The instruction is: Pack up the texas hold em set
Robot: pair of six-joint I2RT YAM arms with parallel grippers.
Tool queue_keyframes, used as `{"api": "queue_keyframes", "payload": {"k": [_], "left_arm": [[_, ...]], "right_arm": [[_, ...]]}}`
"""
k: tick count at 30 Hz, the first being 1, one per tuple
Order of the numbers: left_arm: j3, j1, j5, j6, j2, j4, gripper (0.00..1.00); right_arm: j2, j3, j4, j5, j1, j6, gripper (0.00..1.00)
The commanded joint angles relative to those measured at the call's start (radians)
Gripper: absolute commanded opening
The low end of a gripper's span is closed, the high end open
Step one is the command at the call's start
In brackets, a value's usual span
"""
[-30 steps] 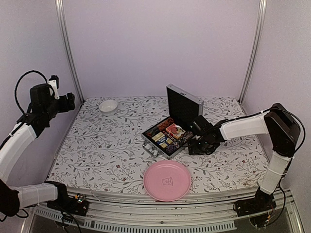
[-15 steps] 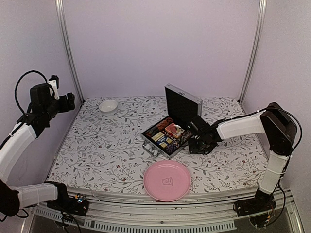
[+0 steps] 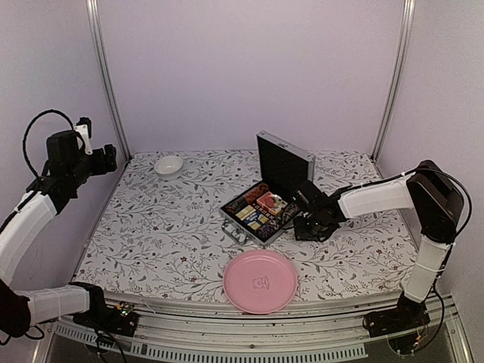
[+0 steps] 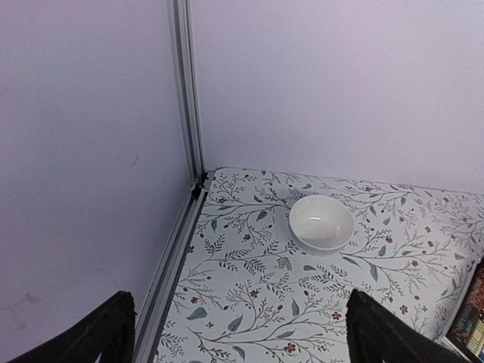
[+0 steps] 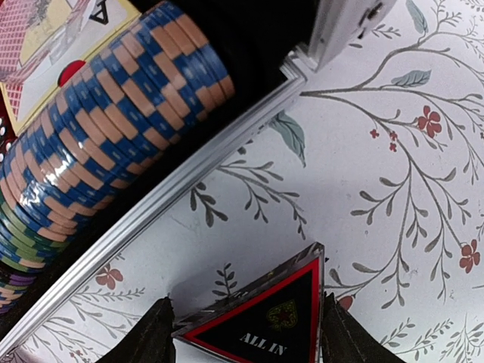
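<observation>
The texas hold em set (image 3: 259, 211) lies open mid-table, its silver lid (image 3: 283, 167) upright. In the right wrist view a row of blue and tan chips (image 5: 113, 113) fills the black lining behind the metal rim (image 5: 189, 189), with a card deck (image 5: 38, 38) beyond. My right gripper (image 3: 306, 225) is low beside the case's right edge. Its fingers touch both sides of a black and red triangular "ALL IN" marker (image 5: 272, 318) on the cloth, so my right gripper (image 5: 246, 333) is shut on it. My left gripper (image 3: 106, 159) hangs high at the far left, open and empty, as the left wrist view (image 4: 242, 333) also shows.
A pink round plate (image 3: 260, 280) sits at the near edge in front of the case. A small white bowl (image 3: 169, 164) stands at the back left, and the same bowl (image 4: 321, 221) shows below the left gripper. Walls and metal posts (image 4: 185, 91) bound the table.
My right gripper has shifted slightly left toward the case and its fingers have narrowed onto the ALL IN marker. The left arm has not moved.
</observation>
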Motion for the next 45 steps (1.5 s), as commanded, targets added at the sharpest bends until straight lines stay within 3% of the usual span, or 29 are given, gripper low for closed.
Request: {"api": "queue_keyframes", "payload": {"k": [1, 9, 17, 31, 45], "left_arm": [[0.001, 0.009, 0.005, 0.007, -0.002, 0.011, 0.97], [0.001, 0.008, 0.006, 0.005, -0.004, 0.01, 0.97], [0.001, 0.008, 0.01, 0.004, -0.006, 0.012, 0.97], [-0.001, 0.008, 0.014, 0.002, -0.01, 0.014, 0.97], [0.001, 0.009, 0.025, -0.001, -0.007, 0.013, 0.97]], "right_arm": [[-0.054, -0.034, -0.043, 0.0, 0.01, 0.002, 0.51], [-0.18, -0.1, -0.04, -0.039, 0.034, -0.013, 0.5], [-0.267, -0.002, 0.021, -0.138, 0.14, -0.182, 0.5], [0.196, 0.517, 0.011, -0.116, 0.145, -0.151, 0.48], [0.317, 0.559, 0.0, -0.147, 0.147, 0.108, 0.47]]}}
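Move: The right fingers hold the ALL IN triangle at the table just outside the case. The two-deck card box inside it lies about 16 cm to the left, 8 cm ahead and 2 cm higher. In between, the near blue-and-pink chip row is centred some 7 cm ahead and 7 cm left; the pizza box lies roughly 15 cm ahead and 11 cm left. From the idle left hand, the card box is about 52 cm right, 5 cm ahead and 27 cm below. Keeping its pinch on the ALL IN triangle, the right hand draws it back about 5 cm as it starts to rise, swings left and up over the near chip row, comes forward again, then sinks some 8 cm towards the card box. It ends about 17 cm left of its start, turned slightly counter-clockwise, left side raised some 15 degrees. ##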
